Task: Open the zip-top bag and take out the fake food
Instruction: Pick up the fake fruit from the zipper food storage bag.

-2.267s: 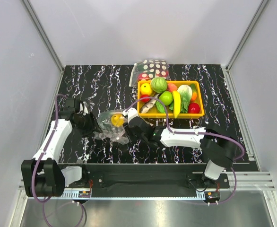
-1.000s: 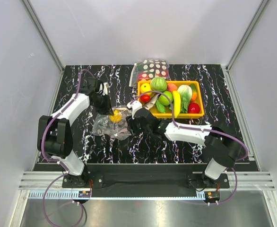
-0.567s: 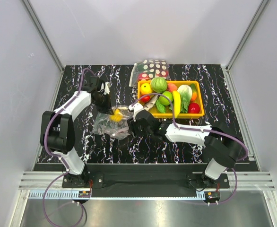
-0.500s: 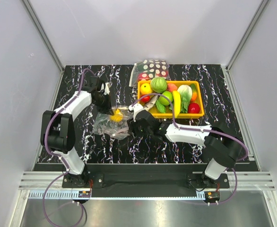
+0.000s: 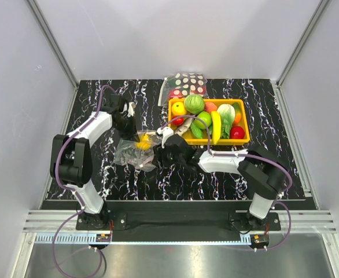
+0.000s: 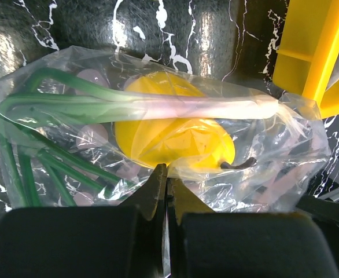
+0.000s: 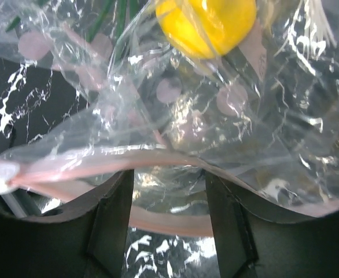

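The zip-top bag lies crumpled on the black marbled table, left of centre. Inside it the fake food shows as a yellow fruit and a green-and-white spring onion. My left gripper is shut on a fold of the bag's film just below the yellow fruit. My right gripper is open at the bag's mouth. The upper pink zip strip runs across its fingertips, and the lower strip runs between the fingers, so the two strips stand apart. In the top view the right gripper sits at the bag's right edge.
A yellow tray full of toy fruits and vegetables stands right of the bag, close behind my right arm. A polka-dot bag lies at the table's far edge. The tray's corner shows near the left gripper.
The left gripper has closed on the bag's film. The right gripper's fingers have spread wider at the bag's mouth, and the right arm's elbow has drawn slightly left.
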Robot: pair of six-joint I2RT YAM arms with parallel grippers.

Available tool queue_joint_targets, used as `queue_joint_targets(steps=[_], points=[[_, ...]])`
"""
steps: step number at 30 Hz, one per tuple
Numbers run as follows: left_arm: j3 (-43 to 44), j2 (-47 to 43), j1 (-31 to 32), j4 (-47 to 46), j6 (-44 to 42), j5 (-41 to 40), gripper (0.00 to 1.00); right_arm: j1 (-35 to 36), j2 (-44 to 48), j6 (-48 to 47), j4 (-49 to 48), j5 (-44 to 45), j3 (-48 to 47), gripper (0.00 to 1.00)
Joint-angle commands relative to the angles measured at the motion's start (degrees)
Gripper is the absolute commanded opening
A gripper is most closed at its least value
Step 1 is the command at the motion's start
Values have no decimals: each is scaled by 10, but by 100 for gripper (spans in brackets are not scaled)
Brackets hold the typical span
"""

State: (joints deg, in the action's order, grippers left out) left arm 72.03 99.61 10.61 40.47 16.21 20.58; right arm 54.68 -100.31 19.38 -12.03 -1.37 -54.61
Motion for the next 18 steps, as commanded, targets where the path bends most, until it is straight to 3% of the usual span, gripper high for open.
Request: queue_joint_targets(steps=[1, 11, 18], points=[[-10, 3, -1, -14, 8, 24, 0, -5, -23, 14, -88, -19, -1, 59], [0, 31, -2, 7, 4, 39, 0, -10, -87, -9, -205, 33, -26, 63], [7, 39, -12, 26, -10, 69, 0, -34, -93, -40, -221, 37, -47, 63]])
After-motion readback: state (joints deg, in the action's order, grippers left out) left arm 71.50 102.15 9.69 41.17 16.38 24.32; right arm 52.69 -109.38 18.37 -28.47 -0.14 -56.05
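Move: The yellow pepper, still in the bag, lies some 6 cm ahead of the right hand, about 5 cm to its left and 2 cm lower. The green onion lies across it, its middle about 8 cm ahead and 6 cm left, at much the same height; the yellow bin's middle is roughly 14 cm ahead, 20 cm to the right and 4 cm lower. From the left hand, the pepper is about 1 cm ahead, 4 cm right and 3 cm below. Leftward and down at first, then mostly forward, the right hand works its open fingers deeper through the bag's mouth towards the pepper, about 5 cm in all, rising slightly at the end as it tips up a few degrees. The left hand keeps its shut pinch on the clear film, easing about 1.5 cm down and back. ##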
